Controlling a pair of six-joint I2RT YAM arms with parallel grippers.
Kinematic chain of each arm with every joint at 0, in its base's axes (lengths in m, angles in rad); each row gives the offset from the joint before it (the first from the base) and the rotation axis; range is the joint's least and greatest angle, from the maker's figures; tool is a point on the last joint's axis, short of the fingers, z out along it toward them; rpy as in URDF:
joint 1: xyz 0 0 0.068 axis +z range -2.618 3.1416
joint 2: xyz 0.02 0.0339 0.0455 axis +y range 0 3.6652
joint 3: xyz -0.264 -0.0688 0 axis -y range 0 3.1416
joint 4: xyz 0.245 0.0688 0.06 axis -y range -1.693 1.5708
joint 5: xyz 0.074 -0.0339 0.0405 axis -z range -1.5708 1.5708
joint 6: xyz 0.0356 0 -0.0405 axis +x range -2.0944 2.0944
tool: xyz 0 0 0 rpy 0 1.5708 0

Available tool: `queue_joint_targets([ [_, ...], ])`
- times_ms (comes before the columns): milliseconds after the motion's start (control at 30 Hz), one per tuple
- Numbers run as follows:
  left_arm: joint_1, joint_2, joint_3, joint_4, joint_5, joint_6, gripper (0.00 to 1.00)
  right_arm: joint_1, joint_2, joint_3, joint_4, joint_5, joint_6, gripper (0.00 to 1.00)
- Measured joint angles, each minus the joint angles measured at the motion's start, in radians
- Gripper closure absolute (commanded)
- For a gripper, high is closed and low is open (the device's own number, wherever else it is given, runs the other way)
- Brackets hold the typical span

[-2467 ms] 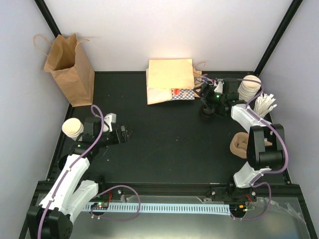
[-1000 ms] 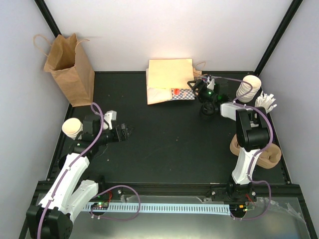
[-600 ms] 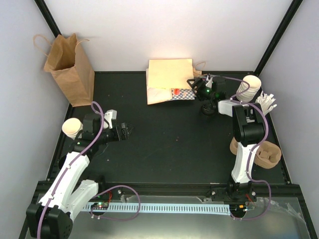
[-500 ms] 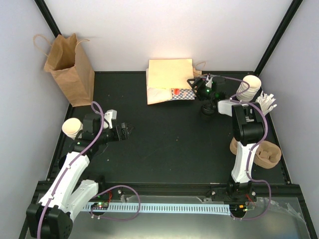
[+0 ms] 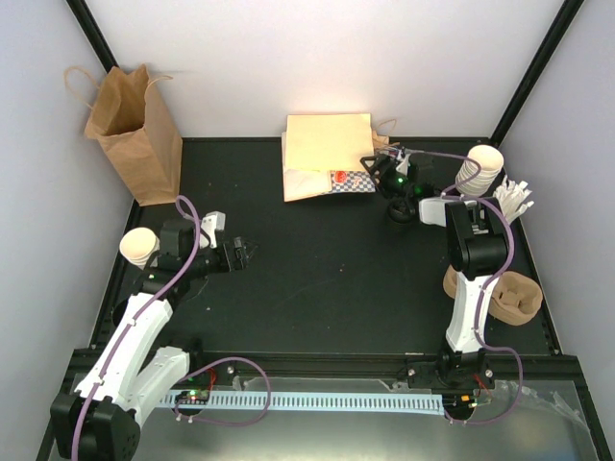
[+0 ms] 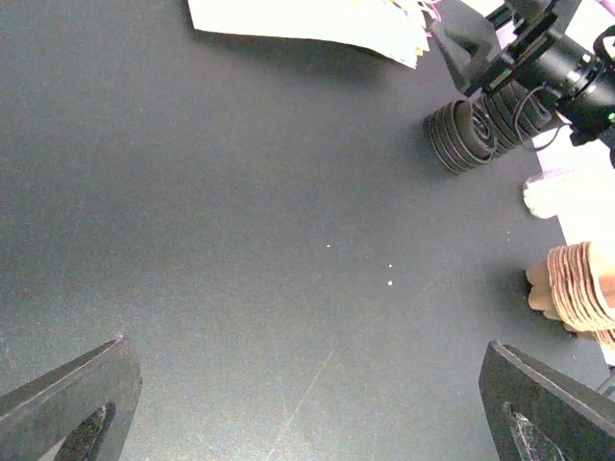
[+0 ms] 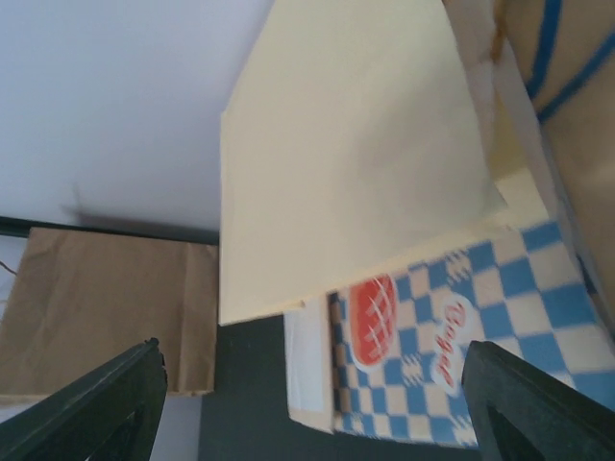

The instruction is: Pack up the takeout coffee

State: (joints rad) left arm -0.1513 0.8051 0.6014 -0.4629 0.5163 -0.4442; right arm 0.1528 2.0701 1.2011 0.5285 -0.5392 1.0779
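Observation:
A stack of small white paper cups [image 5: 479, 168], the takeout coffee, stands at the back right. Another white cup [image 5: 140, 247] sits at the left edge beside my left arm. My left gripper [image 5: 243, 254] hovers well above the left part of the mat, open and empty [image 6: 317, 413]. The right gripper [image 5: 373, 165] is at the right edge of the pile of flat cream bags [image 5: 329, 152], well left of the cup stack. It is open with nothing between its fingers [image 7: 317, 413], facing a cream bag [image 7: 356, 163] and a blue checkered bag [image 7: 452, 355].
A tall brown paper bag [image 5: 133, 130] stands open at the back left. A stack of black lids [image 5: 402, 211] lies under the right wrist. White sticks [image 5: 514, 200] and brown cup carriers [image 5: 500, 293] sit along the right edge.
The right arm has moved its gripper a little left and down at the edge of the cream bags. The left arm has hardly moved.

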Motion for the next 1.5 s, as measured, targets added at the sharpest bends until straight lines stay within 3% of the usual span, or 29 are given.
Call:
queue_joint_targets([
  [233, 0.000, -0.009, 0.000, 0.001, 0.002, 0.000, 0.01, -0.002, -0.066, -0.126, -0.039, -0.032, -0.098, 0.11],
  [500, 0.000, -0.013, 0.000, 0.001, 0.006, 0.000, 0.01, -0.071, -0.301, -0.220, -0.164, -0.115, -0.256, 0.08],
  [867, 0.000, -0.013, 0.000, 0.012, 0.012, 0.000, 0.01, -0.163, -0.373, -0.163, -0.475, -0.157, -0.498, 0.08],
  [1067, 0.000, -0.013, 0.000, 0.013, 0.012, 0.000, 0.01, -0.203, -0.315, -0.020, -0.571, -0.171, -0.577, 0.08],
  [1500, 0.000, 0.003, 0.004, 0.015, 0.013, 0.008, 0.01, -0.197, 0.100, 0.505, -0.801, -0.216, -0.708, 0.13],
])
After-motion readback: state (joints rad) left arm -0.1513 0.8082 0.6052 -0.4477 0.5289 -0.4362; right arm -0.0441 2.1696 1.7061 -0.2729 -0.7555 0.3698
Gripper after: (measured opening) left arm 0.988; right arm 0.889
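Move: Close ahead of the open right hand is the kraft bag with string handles, at the right end of the folded bag stack: roughly 5 cm farther out, 4 cm to the right and 5 cm lower. The checkered bag lies some 3 cm ahead, 7 cm left, 6 cm down. The front black lid stack stands about 7 cm back and 8 cm right, the rear one 4 cm back and 15 cm right, both 9 cm below. From the left hand, the kraft bag is about 34 cm ahead, 33 cm right, 10 cm down. Backing away from the folded bags, the right hand dips briefly, then rises while it swings right, and finally reaches forward about 11 cm, sinking at the last, to come over the bags' right end, by the string handles. On the way the wrist rolls some 20 degrees, left side down, and turns a little counter-clockwise; the fingers stay wide open and no grip is made. ##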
